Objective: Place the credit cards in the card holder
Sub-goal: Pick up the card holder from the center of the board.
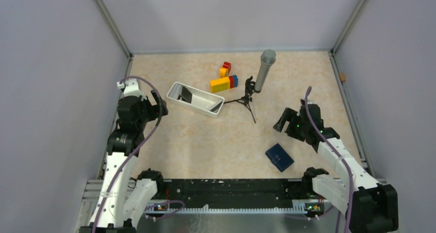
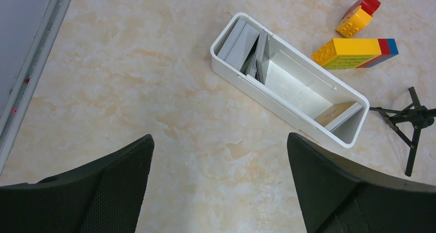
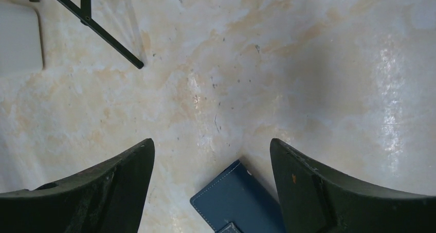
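The credit cards (image 1: 185,94) stand leaning inside a white tray (image 1: 193,107). In the left wrist view several grey cards (image 2: 241,43) lean at the tray's (image 2: 272,96) left end and one more card (image 2: 337,115) at its right end. The card holder (image 1: 279,157), a shut navy wallet, lies flat on the table at the near right. My left gripper (image 1: 157,102) is open, hanging left of the tray with only bare table between its fingers (image 2: 220,140). My right gripper (image 1: 286,121) is open above and just beyond the card holder (image 3: 241,199), with nothing held (image 3: 211,143).
A grey microphone (image 1: 266,68) on a small black tripod (image 1: 248,100) stands behind the middle of the table. Coloured toy bricks (image 1: 224,82) lie beyond the tray. Grey walls close in the table on the left, right and back.
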You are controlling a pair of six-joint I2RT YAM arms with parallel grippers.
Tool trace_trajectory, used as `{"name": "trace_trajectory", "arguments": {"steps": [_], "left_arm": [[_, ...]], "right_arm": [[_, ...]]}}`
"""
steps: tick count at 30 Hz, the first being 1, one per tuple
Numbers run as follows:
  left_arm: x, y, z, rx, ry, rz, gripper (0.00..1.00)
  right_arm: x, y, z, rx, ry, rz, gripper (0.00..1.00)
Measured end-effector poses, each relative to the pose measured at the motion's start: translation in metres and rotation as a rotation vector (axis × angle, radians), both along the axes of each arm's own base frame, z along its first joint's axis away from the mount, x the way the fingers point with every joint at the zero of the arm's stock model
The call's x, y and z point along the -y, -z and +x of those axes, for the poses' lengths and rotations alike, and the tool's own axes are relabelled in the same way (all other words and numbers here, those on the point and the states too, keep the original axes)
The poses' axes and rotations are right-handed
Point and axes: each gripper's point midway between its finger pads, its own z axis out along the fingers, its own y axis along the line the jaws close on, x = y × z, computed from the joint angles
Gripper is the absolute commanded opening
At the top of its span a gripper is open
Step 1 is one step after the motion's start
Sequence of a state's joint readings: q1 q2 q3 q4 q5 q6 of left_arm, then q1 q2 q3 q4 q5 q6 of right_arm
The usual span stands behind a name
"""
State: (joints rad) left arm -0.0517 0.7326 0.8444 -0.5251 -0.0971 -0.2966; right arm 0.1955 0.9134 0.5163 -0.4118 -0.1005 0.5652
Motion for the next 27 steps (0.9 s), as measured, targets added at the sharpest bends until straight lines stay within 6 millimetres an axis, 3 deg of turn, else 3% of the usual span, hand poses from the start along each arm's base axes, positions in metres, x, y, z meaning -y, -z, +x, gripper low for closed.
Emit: {"name": "trace_trajectory", "arguments": {"steps": [8,15,22,27], "left_arm": [[0.001,0.000,-0.001,0.001,0.006,0.002,0.99],[0.002,0.000,-0.001,0.001,0.013,-0.001,0.99],[0.003,0.000,-0.001,0.001,0.016,-0.002,0.99],[0.004,0.001,-0.001,0.001,0.022,-0.004,0.99]], "right_arm": [[-0.008,0.027,-0.023,-0.147,-0.030,0.013,0.75],[-0.041,0.052,-0.062,-0.274,-0.163,0.004,0.76],[-0.096,0.051,-0.098,-0.306,-0.363,-0.014,0.79],[-0.103,0.043,-0.104,-0.312,-0.380,-0.205,0.83]]}}
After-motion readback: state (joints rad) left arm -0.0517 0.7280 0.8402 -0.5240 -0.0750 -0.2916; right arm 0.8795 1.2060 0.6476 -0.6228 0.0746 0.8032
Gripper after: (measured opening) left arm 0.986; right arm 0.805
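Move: The card holder lies flat some 8 cm straight back from the right hand, towards its base, and about 7 cm below it. From that hand the tripod stand is about 19 cm ahead and 13 cm to the left, and the white box about 20 cm ahead and 38 cm to the left. From the idle left hand, the card holder is roughly 50 cm to the right, 11 cm back and 23 cm below. The card holder is dragged towards the robot and swung round as the right hand, fingers staying wide open, sinks about 5 cm and sweeps roughly 10 cm back and 10 cm left, ending at the holder's left, its right finger at the holder's far edge. The drop comes early, the leftward sweep later; the hand turns about 20 degrees counter-clockwise and points more steeply down. ##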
